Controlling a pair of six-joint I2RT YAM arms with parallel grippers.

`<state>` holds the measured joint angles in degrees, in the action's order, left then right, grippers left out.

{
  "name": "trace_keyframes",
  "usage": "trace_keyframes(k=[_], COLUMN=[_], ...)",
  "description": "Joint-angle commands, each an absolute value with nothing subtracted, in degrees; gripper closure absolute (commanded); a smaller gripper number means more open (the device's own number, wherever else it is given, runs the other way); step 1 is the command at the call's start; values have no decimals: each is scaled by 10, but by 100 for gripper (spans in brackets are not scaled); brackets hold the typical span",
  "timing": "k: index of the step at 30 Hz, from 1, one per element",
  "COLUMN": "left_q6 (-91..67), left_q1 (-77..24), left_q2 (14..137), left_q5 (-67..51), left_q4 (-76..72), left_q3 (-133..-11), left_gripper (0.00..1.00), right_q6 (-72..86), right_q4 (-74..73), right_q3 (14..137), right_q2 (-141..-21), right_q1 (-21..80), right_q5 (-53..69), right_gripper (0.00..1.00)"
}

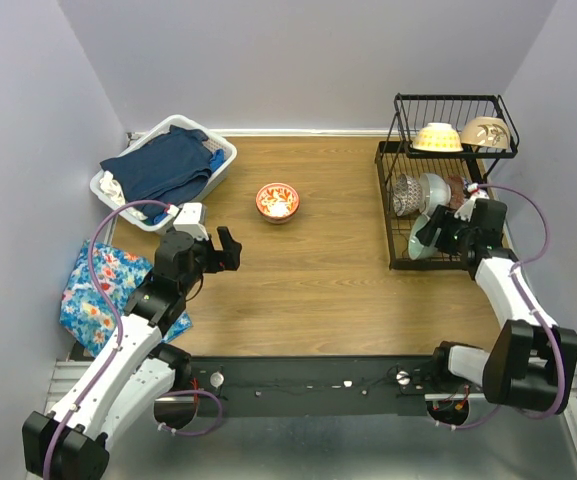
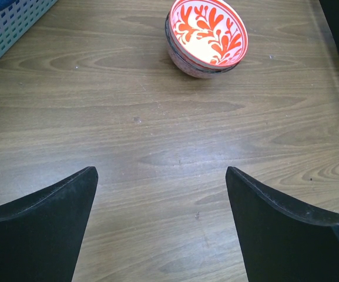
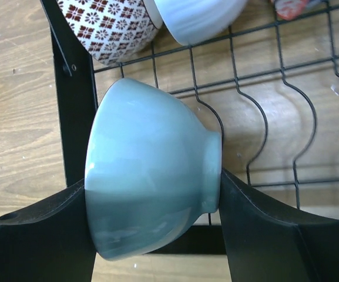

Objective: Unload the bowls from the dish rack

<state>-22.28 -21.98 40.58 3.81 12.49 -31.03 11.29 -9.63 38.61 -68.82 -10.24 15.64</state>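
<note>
The black wire dish rack (image 1: pixel 396 262) stands at the right of the table. My right gripper (image 1: pixel 438 232) reaches into its lower tier, shut on a mint green bowl (image 3: pixel 151 170) that lies on its side; one finger presses the rim, the other the foot. A dark patterned bowl (image 3: pixel 113 26) and a white bowl (image 3: pixel 195 17) sit behind it. On the upper tier rest a cream-yellow bowl (image 1: pixel 437 137) and a beige bowl (image 1: pixel 485 133). A red-orange floral bowl (image 2: pixel 207 32) sits nested in another on the table. My left gripper (image 2: pixel 161 170) hovers open, short of it.
A white laundry basket (image 1: pixel 163 168) holding blue clothes stands at the back left. A blue floral cloth (image 1: pixel 103 290) hangs over the table's left edge beside the left arm. The rack's black frame (image 3: pixel 72 117) runs just left of the held bowl.
</note>
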Motion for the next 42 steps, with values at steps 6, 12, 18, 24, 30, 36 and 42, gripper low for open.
trace_keyframes(k=[6, 12, 18, 24, 30, 36, 42], left_q6=[-236, -284, -334, -393, -427, -473, -493], left_q1=[-219, -220, -233, -286, -402, -473, -524], left_q2=[416, 435, 475, 529, 611, 694, 772], left_q5=[8, -24, -55, -59, 11, 68, 128], left_q4=[116, 99, 61, 9, -40, -91, -95], left_q3=[-308, -314, -331, -358, -399, -435, -497], left_gripper=[1, 1, 1, 1, 1, 2, 3], right_q6=[150, 195, 295, 380, 450, 494, 507], right_q4=[-127, -119, -45, 45, 118, 164, 179], right_q3=[438, 447, 422, 382, 336, 301, 285], right_q2=[-599, -574, -557, -550, -540, -534, -530], right_q1=[-100, -98, -72, -37, -3, 35, 83], right_q5=[150, 205, 300, 385, 419, 433, 429], right_gripper=[88, 88, 88, 88, 88, 88, 88])
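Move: The green bowl, already gripped by the right hand low in the rack, is about 46 cm to the left hand's right, 6 cm farther out and 8 cm lower. From the left hand, the orange bowl stack sits some 16 cm ahead, 10 cm right and 13 cm below. From the right hand that stack is roughly 38 cm left, 10 cm ahead and 6 cm below; in the rack, the brown-patterned bowl is 9 cm ahead and 4 cm left, the white bowl 9 cm ahead and 3 cm right, both some 4 cm lower. Up first, then leftward out over the open table, the right hand carries the green bowl some 17 cm left and 10 cm up, easing back a little, keeping its grip while rolling its left side up about 40 degrees and swinging counter-clockwise. The left hand sweeps about 21 cm right towards the bowl, fingers still wide open, turning clockwise and dropping its left side. ##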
